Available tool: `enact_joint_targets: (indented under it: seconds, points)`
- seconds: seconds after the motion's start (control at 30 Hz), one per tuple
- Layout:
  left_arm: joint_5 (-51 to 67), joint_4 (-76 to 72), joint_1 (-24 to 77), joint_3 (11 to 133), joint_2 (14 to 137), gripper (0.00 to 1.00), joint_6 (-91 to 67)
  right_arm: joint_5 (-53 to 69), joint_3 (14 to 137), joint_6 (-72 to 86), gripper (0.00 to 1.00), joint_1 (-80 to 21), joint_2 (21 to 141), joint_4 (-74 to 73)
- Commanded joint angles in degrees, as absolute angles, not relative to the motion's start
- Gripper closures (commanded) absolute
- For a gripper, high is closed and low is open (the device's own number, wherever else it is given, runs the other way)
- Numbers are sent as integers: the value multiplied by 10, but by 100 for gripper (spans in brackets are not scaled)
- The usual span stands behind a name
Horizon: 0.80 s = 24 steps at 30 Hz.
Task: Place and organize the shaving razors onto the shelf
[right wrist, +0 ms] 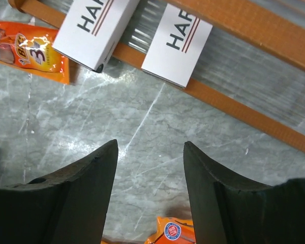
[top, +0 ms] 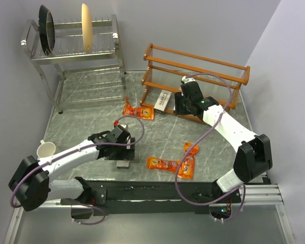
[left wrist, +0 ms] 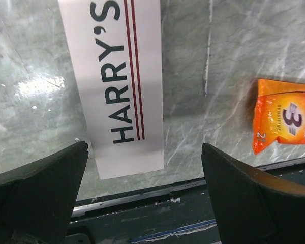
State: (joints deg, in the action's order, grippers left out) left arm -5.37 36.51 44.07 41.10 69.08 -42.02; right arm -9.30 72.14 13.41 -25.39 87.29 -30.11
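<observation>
The wooden shelf [top: 195, 71] stands at the back right. Two pale HARRY'S razor boxes [right wrist: 94, 28] [right wrist: 177, 46] lie side by side on its lowest tier [right wrist: 234, 101]; the top view shows one of these boxes [top: 163, 100]. My right gripper [right wrist: 150, 147] hovers just in front of them, open and holding nothing. A third HARRY'S box [left wrist: 117, 81] lies flat on the table near the front edge, with my left gripper [left wrist: 145, 168] wide open above its near end. Orange razor packs lie loose: one by the shelf [top: 138, 111], two at the front [top: 162, 163] [top: 188, 160].
A steel wire dish rack [top: 76, 56] holding a dark pan and a pale plate stands at the back left. A white cup [top: 47, 149] sits at the left edge beside the left arm. The table's dark front rail [left wrist: 157, 203] runs just below the left gripper.
</observation>
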Motion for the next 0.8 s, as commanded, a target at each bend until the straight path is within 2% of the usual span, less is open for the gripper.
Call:
enact_joint_targets:
  seconds: [0.0, 0.17, 0.4, 0.5, 0.77]
  points:
    - [-38, 369, 444, 412, 711, 1, -443, -96, 708, 140, 39, -257, 857, -291]
    - [-38, 379, 438, 405, 722, 2, -465, -83, 725, 150, 39, -251, 860, -297]
    - [-14, 379, 453, 381, 721, 16, -479, -69, 759, 157, 39, -212, 860, -311]
    - [-6, 367, 455, 374, 729, 29, -483, -57, 768, 163, 39, -197, 863, -316]
    - [-14, 353, 455, 405, 749, 38, -459, -37, 760, 175, 40, -182, 860, -318]
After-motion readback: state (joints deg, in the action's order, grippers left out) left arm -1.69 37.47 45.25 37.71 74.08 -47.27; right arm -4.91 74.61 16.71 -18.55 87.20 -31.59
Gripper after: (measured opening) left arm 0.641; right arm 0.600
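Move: Just under the left hand lies the last loose Harry's box, its middle about 1 cm ahead, 1 cm to the left and 4 cm below. Some 5 cm lower than the hand are the near orange pack, about 18 cm right and 5 cm back, and the far orange pack, about 18 cm ahead and 7 cm right. From the right hand that Harry's box is some 25 cm left, 19 cm back and 15 cm below. Sinking some 3.5 cm while drawing back about as far, the left hand comes down over the near end of the loose Harry's box, fingers tipping about 10 degrees towards vertical. The pads close from wide open to roughly two thirds, meeting the box's two long sides. The right hand, still part open, dips a little, then shifts 3 cm right and slightly forward and up, away from the box it left on the lower shelf. ##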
